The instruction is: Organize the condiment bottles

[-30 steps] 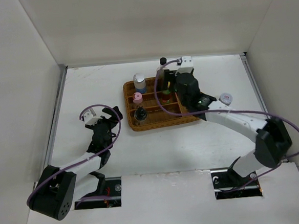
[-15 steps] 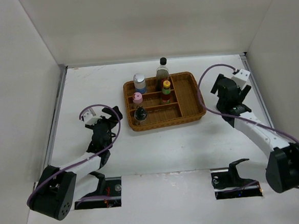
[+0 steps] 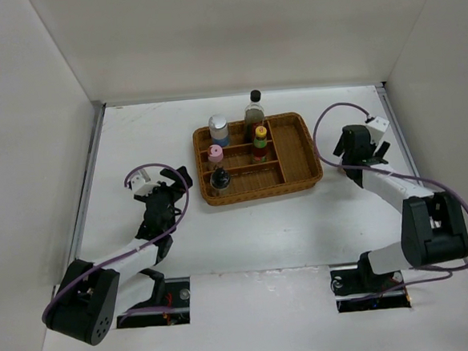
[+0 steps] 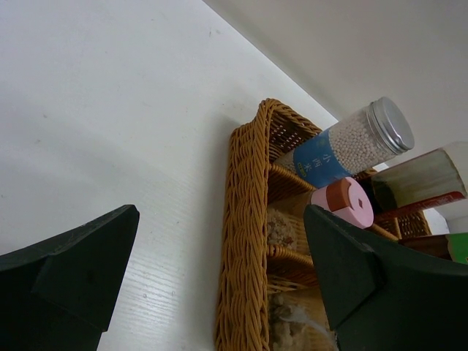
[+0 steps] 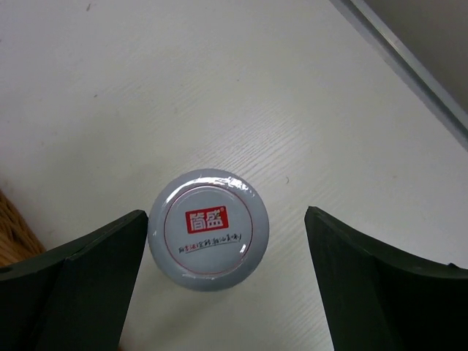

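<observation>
Five bottles stand in the wicker tray (image 3: 296, 151): tall clear black-capped (image 3: 253, 110), blue-banded white-capped (image 3: 218, 130), pink-capped (image 3: 215, 153), yellow-capped red-green (image 3: 260, 141) and black-capped round (image 3: 219, 179). The squat jar shows only its grey-white lid (image 5: 208, 229), on the table right of the tray; in the top view my right gripper hides it. My right gripper (image 5: 227, 219) (image 3: 359, 147) is open above the jar, one finger on each side of the lid, the left one close to it. My left gripper (image 3: 167, 188) (image 4: 219, 219) is open and empty left of the tray.
The left wrist view shows the tray's left rim (image 4: 245, 241), the blue-banded bottle (image 4: 344, 142) and the pink cap (image 4: 342, 203). White walls enclose the table; a metal strip (image 5: 409, 66) runs along its right edge near the jar.
My right arm has swung from over the tray to the right and is still moving in over the jar lid. The tall clear bottle now shows standing in the tray. The left arm has not moved.
</observation>
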Controlling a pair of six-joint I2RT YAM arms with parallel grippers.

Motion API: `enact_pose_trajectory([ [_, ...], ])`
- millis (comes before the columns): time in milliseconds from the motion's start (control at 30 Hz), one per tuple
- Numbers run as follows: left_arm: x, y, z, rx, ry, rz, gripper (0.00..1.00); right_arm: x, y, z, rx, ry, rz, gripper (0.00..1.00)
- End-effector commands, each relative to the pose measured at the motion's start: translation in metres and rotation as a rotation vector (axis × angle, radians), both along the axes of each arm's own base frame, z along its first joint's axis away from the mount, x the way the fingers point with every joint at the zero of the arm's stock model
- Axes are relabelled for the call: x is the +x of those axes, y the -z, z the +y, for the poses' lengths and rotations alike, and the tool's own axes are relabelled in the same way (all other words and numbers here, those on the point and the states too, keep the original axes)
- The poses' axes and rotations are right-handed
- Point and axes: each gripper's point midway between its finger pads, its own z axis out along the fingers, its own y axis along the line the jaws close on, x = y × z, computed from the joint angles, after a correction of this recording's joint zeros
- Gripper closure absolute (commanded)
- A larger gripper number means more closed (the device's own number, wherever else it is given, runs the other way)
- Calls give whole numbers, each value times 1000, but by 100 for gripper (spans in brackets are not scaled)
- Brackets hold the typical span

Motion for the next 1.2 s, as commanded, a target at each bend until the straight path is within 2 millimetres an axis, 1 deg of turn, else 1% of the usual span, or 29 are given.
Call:
enact_pose_trajectory([
  [0,6,-25,-2,-42,5,-79,0,18,1,6,108,-25,-75,9],
  [133,8,-22,-2,-37,3,-67,0,33,7,11,143,-47,-68,20],
  [200,7,-22,-3,-38,6,-69,0,36,10,13,145,-55,-56,23],
  [300,7,-24,-2,-40,5,-73,0,34,13,13,143,-54,-40,34],
  [333,7,-23,-2,-39,5,-70,0,33,10,12,139,-49,-46,39],
  [367,8,-21,-2,-36,3,-65,0,31,3,9,131,-42,-66,42],
  [433,9,-22,-3,-39,8,-66,0,29,-20,3,104,-17,-127,46],
  [467,9,-22,-4,-39,11,-66,0,29,-36,5,92,-23,-165,48],
  [533,8,-21,-3,-39,5,-65,0,33,-68,18,81,-60,-240,50],
  [600,9,-19,-1,-37,-6,-59,0,43,-99,38,83,-121,-311,50],
  [633,9,-18,0,-35,-11,-55,0,50,-112,51,84,-163,-335,50],
  [700,11,-17,-2,-35,-3,-51,0,67,-132,81,104,-260,-364,51],
  [733,11,-17,-2,-35,-2,-49,0,76,-137,97,122,-307,-371,51],
  [867,11,-15,-2,-34,-3,-44,0,113,-143,144,151,-407,-374,52],
  [933,12,-15,-2,-34,-2,-44,0,132,-140,159,148,-431,-365,52],
  [1067,11,-16,-1,-35,-5,-47,0,160,-130,179,148,-463,-347,52],
  [1167,12,-15,-1,-33,-8,-43,0,176,-115,189,149,-473,-322,52],
])
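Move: The spice jar stands just under the right gripper's open fingers, some 5 cm below the hand, about 2 cm ahead and level sideways. The tray's empty right compartment lies roughly 9 cm ahead of the hand, 16 cm to its left and about 8 cm lower; the yellow-capped sauce bottle, already in the tray, is some 8 cm ahead and 29 cm left. From the left gripper the jar lies about 58 cm right and 5 cm ahead. Sink the right gripper about 3.5 cm over the jar, finish closing the fingers on its sides, then lift it clear and swing it forward-left in one arc, roughly 14 cm out and 17 cm left, over the tray's far right corner area. Turn the wrist about 25 degrees counter-clockwise on the way, and past the top of the arc start lowering, keeping the pinch. ##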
